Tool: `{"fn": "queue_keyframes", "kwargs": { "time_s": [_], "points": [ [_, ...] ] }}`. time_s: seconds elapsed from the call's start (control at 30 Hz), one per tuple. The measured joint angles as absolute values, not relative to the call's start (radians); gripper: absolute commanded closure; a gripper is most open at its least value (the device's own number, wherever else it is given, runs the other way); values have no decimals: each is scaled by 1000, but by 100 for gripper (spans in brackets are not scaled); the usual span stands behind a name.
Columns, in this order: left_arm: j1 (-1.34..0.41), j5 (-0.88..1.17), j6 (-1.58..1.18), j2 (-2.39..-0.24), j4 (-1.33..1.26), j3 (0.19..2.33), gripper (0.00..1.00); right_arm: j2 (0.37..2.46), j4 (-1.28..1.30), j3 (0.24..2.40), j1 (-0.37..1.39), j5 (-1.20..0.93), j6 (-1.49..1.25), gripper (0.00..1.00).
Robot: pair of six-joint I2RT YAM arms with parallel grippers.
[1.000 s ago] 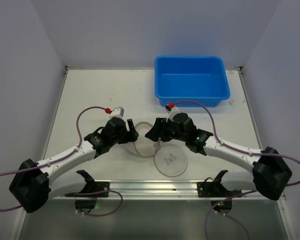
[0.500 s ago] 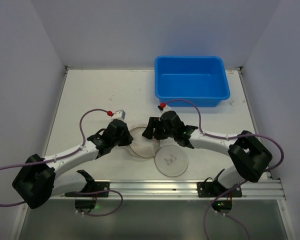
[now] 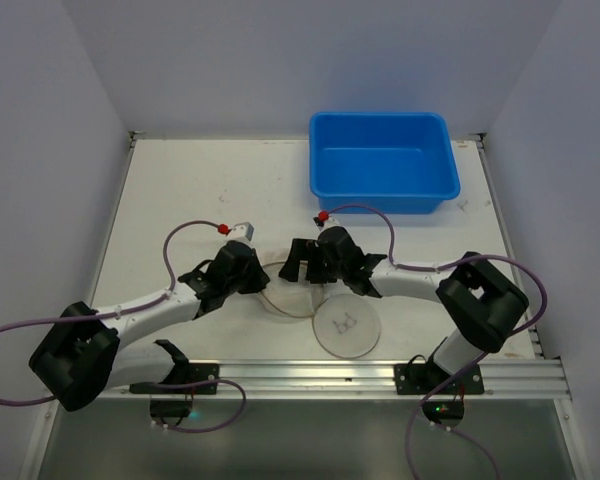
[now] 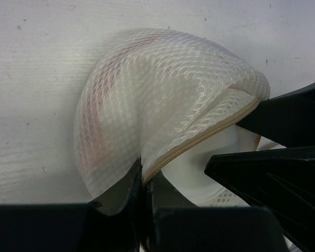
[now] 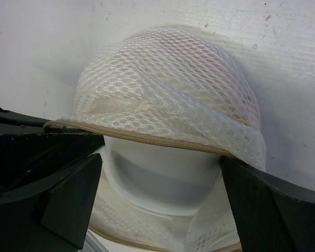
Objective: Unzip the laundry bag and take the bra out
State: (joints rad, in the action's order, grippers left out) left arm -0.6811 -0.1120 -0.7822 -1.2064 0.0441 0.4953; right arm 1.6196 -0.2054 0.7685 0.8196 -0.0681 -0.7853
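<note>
The laundry bag point(image 3: 285, 292) lies unzipped between both grippers, its flat round top with the bra outline point(image 3: 345, 325) flipped toward the near edge. My left gripper point(image 4: 144, 178) is shut on the tan zipper band point(image 4: 199, 142) and holds the white mesh dome point(image 4: 157, 100) lifted; it also shows in the top view point(image 3: 262, 273). My right gripper point(image 5: 161, 168) stands open at the bag's mouth, one finger on each side; it also shows from above point(image 3: 298, 262). Under the raised zipper rim point(image 5: 136, 137) sits a smooth white cup point(image 5: 157, 181), apparently the bra.
A big blue plastic tub point(image 3: 384, 160) stands at the back right of the white table point(image 3: 180, 190). A metal rail point(image 3: 310, 378) with the arm bases runs along the near edge. The right arm's elbow point(image 3: 480, 300) is folded close in.
My left gripper has closed on the bag's zipper edge. The right gripper has slid left to the bag's mouth and opened wider, and its arm has folded inward.
</note>
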Motion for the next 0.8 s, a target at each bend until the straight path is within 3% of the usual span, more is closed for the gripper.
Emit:
{"fn": "queue_keyframes", "kwargs": {
  "time_s": [0.27, 0.47, 0.53, 0.63, 0.67, 0.77, 0.8],
  "points": [
    [-681, -111, -782, -1206, 38, 492, 94, 1625, -203, 768, 819, -69, -789, 11],
    [-681, -105, -782, -1196, 20, 474, 94, 1661, -217, 778, 815, -111, -758, 26],
    [-681, -101, -782, -1198, 19, 473, 94, 1681, -216, 794, 815, -125, -744, 35],
    [-682, -94, -783, -1210, 6, 473, 94, 1693, -212, 806, 816, -132, -720, 57],
    [-682, -89, -785, -1214, 1, 472, 94, 1693, -210, 806, 816, -135, -719, 70],
    [-684, -73, -786, -1216, -14, 472, 94, 1674, -202, 805, 821, -152, -712, 89],
    [-684, -67, -788, -1216, -17, 472, 94, 1659, -192, 805, 825, -152, -710, 100]
  ]
}}
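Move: The right hand, wide open over the unzipped mouth of the laundry bag, has the white bra between and just beyond its fingertips, about 1 cm ahead, 2 cm to the left and 2 cm below. The zip edge in the left fingers is some 7 cm left of the right hand and 3 cm back; the bag's round lid flap lies about 11 cm right and 11 cm back, and the blue bin about 20 cm right and 25 cm ahead. From the left hand the bra is roughly 6 cm to the right and 3 cm ahead. The right hand sinks about 1.5 cm into the open mouth of the bag, works a good 1 cm to its left towards the left hand, turns a little counter-clockwise and shuts its wide-open fingers on the white bra cloth, rising about 1 cm and easing slightly back as they close. The left fingers stay shut on the zip edge, holding the mouth open, and at the end drift about 1 cm to the right. ##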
